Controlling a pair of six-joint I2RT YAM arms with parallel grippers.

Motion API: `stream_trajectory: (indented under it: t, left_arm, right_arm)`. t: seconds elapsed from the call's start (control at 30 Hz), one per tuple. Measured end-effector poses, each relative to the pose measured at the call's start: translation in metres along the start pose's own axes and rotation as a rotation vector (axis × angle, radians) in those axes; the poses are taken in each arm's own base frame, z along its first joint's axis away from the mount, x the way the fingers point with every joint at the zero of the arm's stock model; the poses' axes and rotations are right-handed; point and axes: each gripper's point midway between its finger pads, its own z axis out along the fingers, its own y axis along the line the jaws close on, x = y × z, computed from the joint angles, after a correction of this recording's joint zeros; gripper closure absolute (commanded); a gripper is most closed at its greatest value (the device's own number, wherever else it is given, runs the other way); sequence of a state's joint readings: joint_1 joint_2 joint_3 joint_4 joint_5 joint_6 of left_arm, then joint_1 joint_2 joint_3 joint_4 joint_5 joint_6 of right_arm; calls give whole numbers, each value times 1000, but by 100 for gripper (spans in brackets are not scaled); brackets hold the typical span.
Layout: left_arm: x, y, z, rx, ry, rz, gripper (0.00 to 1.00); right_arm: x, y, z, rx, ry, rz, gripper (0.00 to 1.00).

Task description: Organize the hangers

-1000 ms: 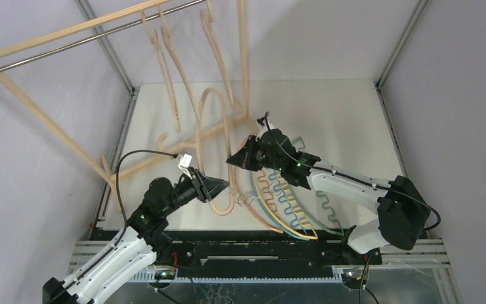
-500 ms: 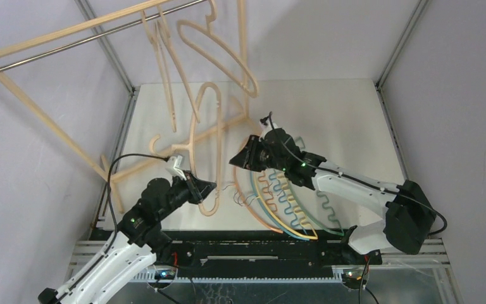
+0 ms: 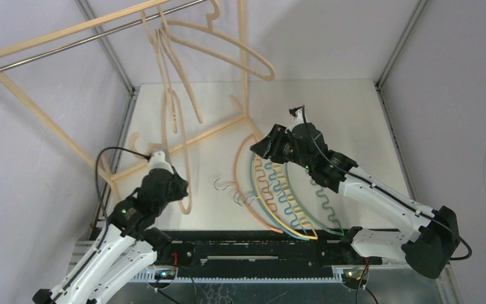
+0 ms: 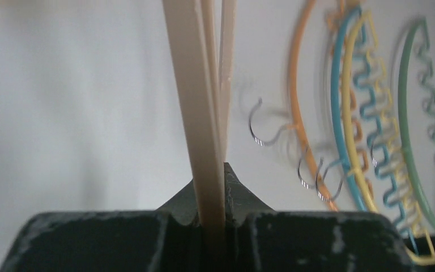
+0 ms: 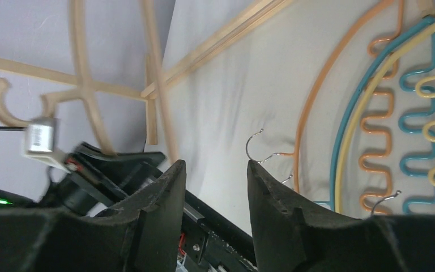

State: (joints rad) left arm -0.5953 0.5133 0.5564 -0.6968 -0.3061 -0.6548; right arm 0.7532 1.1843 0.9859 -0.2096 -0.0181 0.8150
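Observation:
My left gripper (image 3: 182, 190) is shut on a curved light-wood hanger (image 3: 187, 201), which stands up from the jaws toward the rack; the left wrist view shows its bar (image 4: 204, 130) pinched between the fingers. My right gripper (image 3: 261, 147) is open with nothing in it, over the upper end of the thin hangers lying on the table: orange (image 3: 240, 171), teal (image 5: 345, 113), yellow (image 5: 368, 90) and green (image 3: 319, 196). Their small metal hooks (image 4: 257, 127) lie to the left. More wooden hangers (image 3: 228, 47) hang from the rail.
The big light-wood rack frame (image 3: 31, 95) with its metal rail (image 3: 101, 35) leans over the table's left and back. Its base bar (image 3: 209, 133) crosses the table (image 3: 354, 114) between the arms. Grey walls close in both sides.
My left gripper shut on the wooden hanger and drew it left. My right gripper let go, opened and moved right. A hanger on the rail swung out to the right.

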Motion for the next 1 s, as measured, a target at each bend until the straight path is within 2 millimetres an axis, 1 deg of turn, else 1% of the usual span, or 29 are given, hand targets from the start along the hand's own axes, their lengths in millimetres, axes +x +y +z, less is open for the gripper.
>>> stream_trajectory:
  t: [0.07,0.23,0.3,0.37,0.47,0.67,0.73,0.83,0.93,1.0]
  left_arm:
    - [-27,5,-10,-45,-58,-1,100]
    - [-110,31,-45,-195,-239,-20,100]
    - [-136,40,-55,-246,-282,-12,100]
    - [-156,47,-61,-282,-307,9,100]
    - [-175,47,-65,-297,-313,51,100]
    - [-224,23,-68,-237,-356,111,100]
    - [-240,14,-67,-207,-376,118,100]
    - [-260,3,-65,-170,-402,122,100]
    - [-274,-3,-63,-145,-420,127,100]
    - [-279,-4,-61,-137,-424,126,100]
  right_arm:
    - [-2,-3,-5,4,-9,-3,49]
    - [-5,-17,-16,28,-24,-3,49]
    - [-6,-23,-19,39,-29,0,49]
    - [-7,-28,-21,50,-34,1,49]
    - [-9,-35,-26,62,-45,7,49]
    - [-18,-53,-38,94,-77,32,49]
    - [-22,-57,-41,102,-87,39,49]
    - [-27,-61,-45,110,-102,47,49]
    - [-31,-62,-48,110,-116,49,49]
    - [-33,-63,-50,112,-121,52,49]
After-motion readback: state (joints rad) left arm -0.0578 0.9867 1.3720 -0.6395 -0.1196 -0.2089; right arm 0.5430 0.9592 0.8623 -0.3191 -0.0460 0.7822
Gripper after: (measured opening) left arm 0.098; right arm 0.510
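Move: The left hand already holds the wooden hanger; the free stretch of rail it is being taken to is roughly 25 cm ahead, 12 cm to the left and 36 cm above. The nearer hung hangers have their middle some 31 cm ahead, 7 cm left and 18 cm up, and the far hung hanger about 33 cm ahead, 10 cm right and 25 cm up. From the empty right hand, that rail stretch is about 18 cm ahead, 31 cm left and 26 cm up. The left hand keeps its pinch on the wooden hanger and carries it some 24 cm up towards the rail, swinging about 10 cm left in the first half and then climbing forward, 12 cm forward in all, while the wrist tips its fingers up by about 20 degrees. The right hand, empty and with its fingers staying open, draws off about 9 cm to the right, away from the rack, turning some 10 degrees clockwise. ##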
